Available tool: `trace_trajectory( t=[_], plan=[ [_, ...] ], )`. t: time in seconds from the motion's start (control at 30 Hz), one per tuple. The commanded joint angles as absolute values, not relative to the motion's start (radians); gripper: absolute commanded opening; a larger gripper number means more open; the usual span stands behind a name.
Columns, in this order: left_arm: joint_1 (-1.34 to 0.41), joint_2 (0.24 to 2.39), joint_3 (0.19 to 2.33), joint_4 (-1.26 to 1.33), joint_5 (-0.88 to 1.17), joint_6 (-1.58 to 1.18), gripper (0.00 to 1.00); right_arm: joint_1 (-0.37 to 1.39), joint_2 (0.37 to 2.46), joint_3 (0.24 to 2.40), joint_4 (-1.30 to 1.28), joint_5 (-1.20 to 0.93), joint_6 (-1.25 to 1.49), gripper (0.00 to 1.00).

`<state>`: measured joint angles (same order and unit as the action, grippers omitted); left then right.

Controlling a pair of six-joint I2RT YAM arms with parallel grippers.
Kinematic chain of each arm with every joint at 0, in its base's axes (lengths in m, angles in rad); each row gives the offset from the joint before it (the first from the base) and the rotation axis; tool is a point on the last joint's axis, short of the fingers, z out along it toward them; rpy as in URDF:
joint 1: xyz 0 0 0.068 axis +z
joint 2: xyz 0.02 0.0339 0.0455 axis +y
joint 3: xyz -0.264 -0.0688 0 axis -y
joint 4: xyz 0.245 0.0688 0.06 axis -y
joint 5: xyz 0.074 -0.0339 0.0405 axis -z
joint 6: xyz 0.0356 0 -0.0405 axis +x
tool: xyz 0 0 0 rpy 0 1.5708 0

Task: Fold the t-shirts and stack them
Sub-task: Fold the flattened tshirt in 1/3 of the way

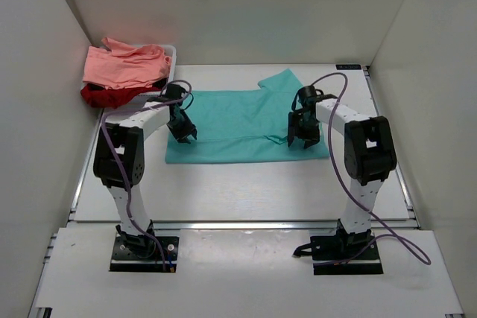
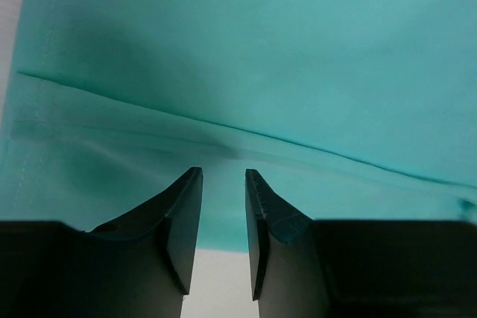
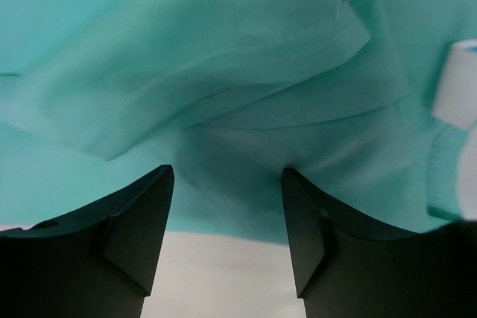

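A teal t-shirt (image 1: 242,126) lies spread on the white table, its far right corner folded over and one sleeve pointing to the back. My left gripper (image 1: 183,134) hovers over the shirt's left part, jaws apart with nothing between them (image 2: 223,178); a hem seam of the teal cloth (image 2: 246,50) runs just ahead of the fingertips. My right gripper (image 1: 304,138) stands open over the right part, above rumpled folds of teal cloth (image 3: 223,72), also empty (image 3: 227,173). A salmon pink t-shirt (image 1: 123,65) lies bunched on a dark red t-shirt (image 1: 104,96) at the back left.
The white basket (image 1: 168,53) holding the pink and red shirts sits in the back left corner. White walls close in the table on the left, right and back. A white label (image 3: 462,83) shows on the teal shirt at the right.
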<state>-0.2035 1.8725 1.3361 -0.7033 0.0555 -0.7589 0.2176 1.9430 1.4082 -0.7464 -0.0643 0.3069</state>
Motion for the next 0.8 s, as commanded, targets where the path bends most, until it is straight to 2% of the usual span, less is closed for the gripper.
trace_trajectory(
  t=[0.0, 0.2, 0.43, 0.63, 0.77],
  plan=[
    [-0.209, 1.930, 1.266, -0.710, -0.066, -0.756, 0.40, 0.227, 1.911, 1.309, -0.609, -0.039, 0.322, 0.57],
    [-0.230, 1.844, 1.090, -0.700, -0.135, -0.726, 0.40, 0.284, 1.813, 1.047, -0.551, -0.044, 0.348, 0.57],
    [-0.218, 1.681, 0.826, -0.770, -0.100, -0.726, 0.40, 0.292, 1.554, 0.737, -0.592, -0.126, 0.414, 0.57],
    [-0.258, 1.447, 0.632, -0.799, -0.086, -0.782, 0.37, 0.293, 1.358, 0.600, -0.663, -0.167, 0.423, 0.58],
    [-0.284, 1.356, 0.647, -0.859, -0.084, -0.810, 0.39, 0.327, 1.255, 0.615, -0.764, -0.164, 0.425, 0.58]
  ],
)
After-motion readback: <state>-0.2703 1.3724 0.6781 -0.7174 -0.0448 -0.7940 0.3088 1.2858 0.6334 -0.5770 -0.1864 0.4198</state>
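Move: The left end of the t-shirt's folded band lies under the left hand, its middle about 4 cm down, 3 cm back and 3 cm left. The band's right end is some 3 cm below the right hand, 2 cm back and 4 cm right, with a small loose flap about 2 cm ahead and 6 cm left of that hand. The metal rail runs roughly 27 cm behind both hands. Both hands first sink onto the folded band, the left by about 4 cm and the right by only 1.5 cm, fingers staying partly open so that their tips press on the cloth rather than pinch it. Staying level, they then drag the t-shirt straight back towards the bases together, some 18 cm in all, the left hand also drifting about 4 cm left. ##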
